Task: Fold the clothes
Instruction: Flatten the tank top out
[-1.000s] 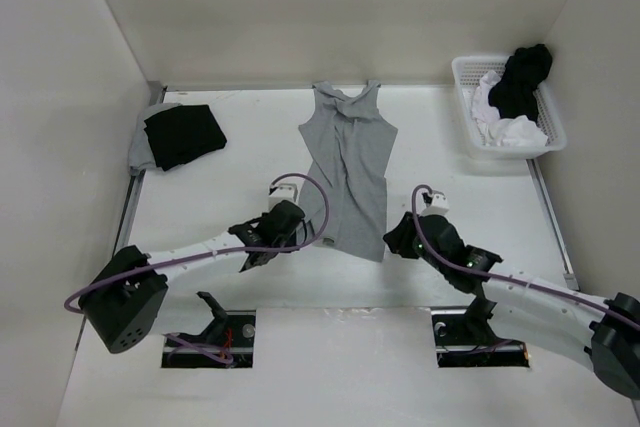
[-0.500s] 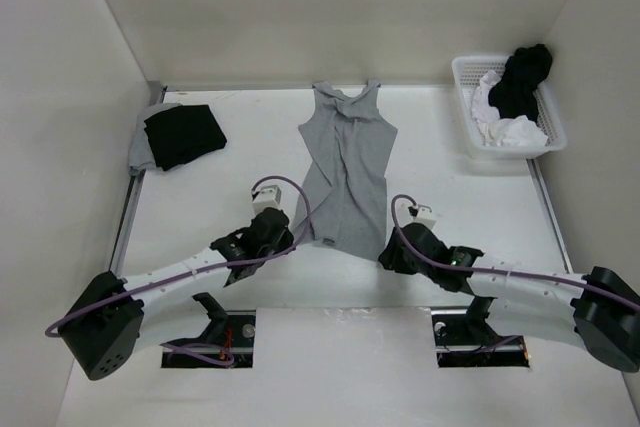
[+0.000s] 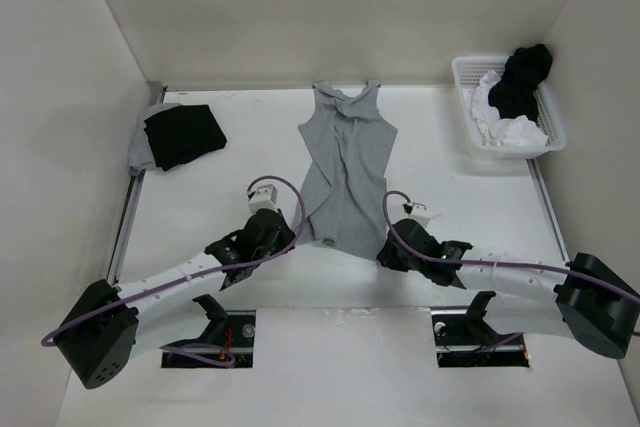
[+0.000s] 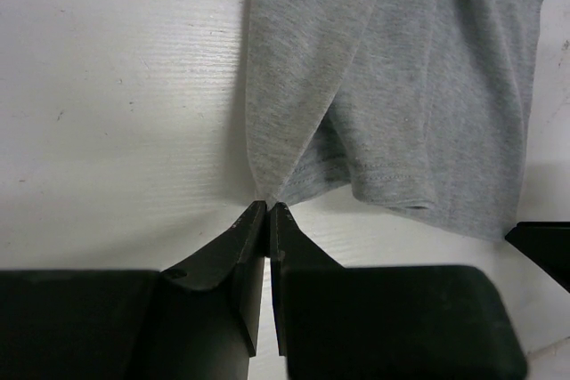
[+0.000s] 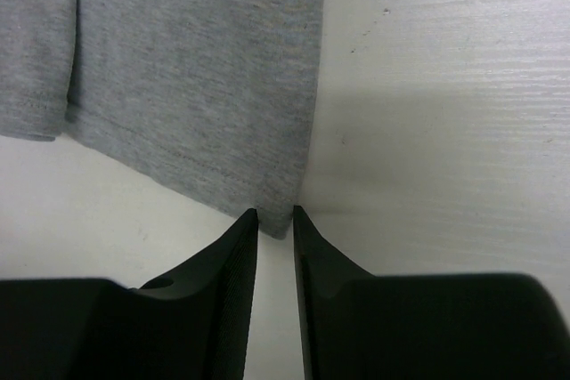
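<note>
The clothes (image 3: 345, 162), a plain light grey top, lie flat and lengthwise in the middle of the table, neck towards the back wall. My left gripper (image 3: 295, 237) sits at the hem's near left corner. In the left wrist view that gripper (image 4: 267, 206) is shut, its tips pinching the point of the grey fabric (image 4: 383, 86). My right gripper (image 3: 384, 251) is at the hem's near right corner. The right wrist view shows it (image 5: 275, 214) open by a narrow gap, with the corner of the fabric (image 5: 196, 77) lying between the fingertips.
A black garment (image 3: 183, 135) lies on a folded grey piece at the back left. A white basket (image 3: 462, 69) with white and black laundry stands at the back right. Walls close in the table on three sides. Two cut-outs (image 3: 208, 337) open in the near edge.
The right arm has drawn in and lowered to the hem's near right corner; the left arm has risen slightly. The left jaws have closed on the left corner; the right jaws have narrowed around the right corner.
</note>
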Robot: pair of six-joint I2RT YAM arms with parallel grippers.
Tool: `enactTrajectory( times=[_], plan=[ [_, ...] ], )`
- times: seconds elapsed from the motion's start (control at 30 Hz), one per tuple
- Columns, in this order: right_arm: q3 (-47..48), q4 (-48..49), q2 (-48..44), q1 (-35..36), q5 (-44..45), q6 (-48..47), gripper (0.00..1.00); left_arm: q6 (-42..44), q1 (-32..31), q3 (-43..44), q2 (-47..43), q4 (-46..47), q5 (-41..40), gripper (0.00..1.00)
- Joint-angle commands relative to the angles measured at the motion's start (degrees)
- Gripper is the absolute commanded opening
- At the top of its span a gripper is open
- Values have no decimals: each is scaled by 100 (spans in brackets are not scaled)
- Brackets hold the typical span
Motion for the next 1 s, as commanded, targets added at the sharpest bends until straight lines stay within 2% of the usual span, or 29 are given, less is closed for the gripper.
enactTrajectory(
  times=[0.0, 0.27, 0.37, 0.47, 0.53, 0.67, 0.8, 0.97],
  plan=[
    [81, -19, 97, 18, 44, 57, 25, 3, 44, -43, -168, 260, 45, 5],
    [11, 69, -43, -18, 185, 66, 4, 3, 79, 27, -344, 224, 45, 5],
    [20, -53, -682, 35, 596, -65, 0, -14, 254, 80, -589, 84, 45, 3],
    [423, -763, -1727, 184, 1045, -373, 0, 12, 526, 351, -1290, -258, 124, 2],
    [1036, -1413, -2483, 202, 1335, -784, 0, 38, 737, 815, -1992, -679, 133, 1],
    [2363, -2091, -3057, 412, 1757, -1540, 0, 363, 966, 2028, -2777, -1452, -164, 0],
    [4050, -2269, -2953, 983, 2652, -2568, 0, 601, 993, 3294, -3068, -1534, -622, 0],
    [6238, -1726, -2295, 2221, 3891, -4237, 0, 794, 1028, 4762, -2955, -990, -772, 0]
  ],
)
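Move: My left hand already holds the left hem corner of the tank top. The right hem corner lies right between my right hand's open fingertips, which puts it some 18 cm right of my left hand and 4 cm nearer me. The tank top's middle is about 17 cm ahead and 11 cm right of my left hand, or about 20 cm ahead and 8 cm left of my right. The folded black cloth is roughly 27 cm ahead and 24 cm left of my left hand. I shut my right fingers on the right hem corner while both hands stay almost still, my left keeping its pinch on the other corner. Then I whip both hands up together, some 40 to 45 cm, tilting the fingertips up by about 50 degrees and spreading outwards, the left about 10 cm to the left, the right some 5 cm to the right. ##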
